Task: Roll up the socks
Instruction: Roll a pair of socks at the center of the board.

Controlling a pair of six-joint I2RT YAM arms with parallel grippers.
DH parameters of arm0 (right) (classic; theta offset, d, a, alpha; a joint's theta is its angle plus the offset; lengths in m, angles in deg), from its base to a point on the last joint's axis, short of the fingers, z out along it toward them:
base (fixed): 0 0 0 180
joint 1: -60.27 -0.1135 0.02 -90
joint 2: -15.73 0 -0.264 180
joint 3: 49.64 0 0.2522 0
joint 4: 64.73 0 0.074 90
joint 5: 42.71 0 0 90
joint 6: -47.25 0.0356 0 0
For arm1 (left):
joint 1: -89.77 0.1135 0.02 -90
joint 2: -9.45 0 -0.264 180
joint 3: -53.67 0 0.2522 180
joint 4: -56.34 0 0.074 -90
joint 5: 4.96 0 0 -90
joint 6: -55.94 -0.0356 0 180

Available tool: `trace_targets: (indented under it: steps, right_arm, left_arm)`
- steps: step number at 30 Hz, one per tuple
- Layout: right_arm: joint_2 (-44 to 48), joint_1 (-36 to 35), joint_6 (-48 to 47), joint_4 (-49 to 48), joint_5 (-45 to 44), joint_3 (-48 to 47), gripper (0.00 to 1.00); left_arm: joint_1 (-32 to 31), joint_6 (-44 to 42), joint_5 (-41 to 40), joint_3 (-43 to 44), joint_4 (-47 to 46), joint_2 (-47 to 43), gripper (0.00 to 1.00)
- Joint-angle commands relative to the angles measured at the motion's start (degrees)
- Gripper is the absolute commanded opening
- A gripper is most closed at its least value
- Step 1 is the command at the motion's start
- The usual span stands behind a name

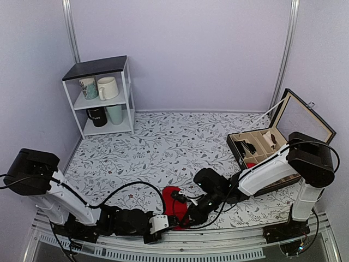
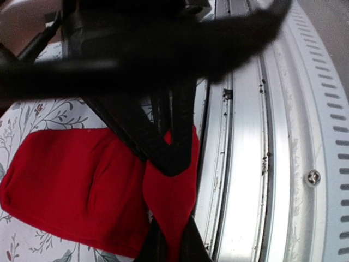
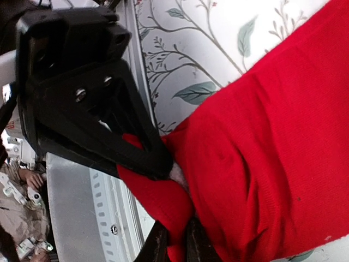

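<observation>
The red socks lie on the floral tablecloth at the near edge of the table, between the two arms. My left gripper is shut on the near end of the socks, right beside the metal edge rail. My right gripper is shut on the same near end, facing the left gripper's fingers. In the left wrist view the rest of the socks spreads flat to the left. In the right wrist view the bulk of the socks bunches in folds to the right.
A metal rail runs along the near edge. An open box with compartments holding rolled bundles stands at the right. A white shelf with mugs stands at the back left.
</observation>
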Motion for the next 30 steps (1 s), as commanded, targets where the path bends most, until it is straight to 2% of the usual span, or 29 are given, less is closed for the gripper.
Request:
trace_targets:
  steps: [1,3,8,12,13,20,30]
  right_arm:
    - [-1.0,-0.2,-0.2,5.5,-9.1,3.3,0.2]
    - [2.0,-0.2,-1.3,1.0,-12.8,5.1,0.27]
    - [12.1,-1.0,-5.1,-15.3,-19.8,13.3,0.32]
    - [18.8,-6.7,-16.2,-28.3,-32.1,20.5,0.41]
    - [18.8,-7.7,-20.3,-28.9,-33.8,20.5,0.42]
    - [14.3,-14.3,-31.2,-25.8,-45.1,16.6,0.42]
    - [8.9,-14.9,-32.2,-25.2,-41.7,14.6,0.42]
  left_arm:
    - [4.2,6.2,6.5,-0.6,4.3,-1.9,0.0]
    - [6.8,8.4,9.9,-1.2,4.9,-2.9,0.0]
    - [11.3,11.9,17.0,-2.7,5.3,-3.5,0.0]
    - [12.7,12.7,20.6,-2.3,6.1,-1.8,0.0]
    - [12.9,12.8,21.3,-1.9,6.1,-1.2,0.0]
    - [14.1,13.4,24.0,-1.8,6.0,0.8,0.0]
    - [14.9,13.5,24.7,-2.2,5.5,1.3,0.0]
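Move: Both hands already pinch the red socks' near end. The middle of their flat part lies about 6 cm ahead of the left hand, 1 cm to its right and 1 cm lower. From the right hand this middle is some 6 cm ahead, 4 cm to the left and 1 cm lower. The left fingertips sit about 5 cm left of the right ones, level with them, and the metal rail runs some 4 cm behind the right hand, 2 cm lower. Swinging out forward and some 3 cm to the right, the right hand opens to nearly half and lets go of the socks' end, then rises and comes back left, its wrist rolling nearly 60 degrees so the fingers turn from slanting back to slanting forward, and finally sinks a little over the loose flap, still open. The left hand keeps its pinch, easing the held end about 2 cm forward and rolling some 25 degrees. ##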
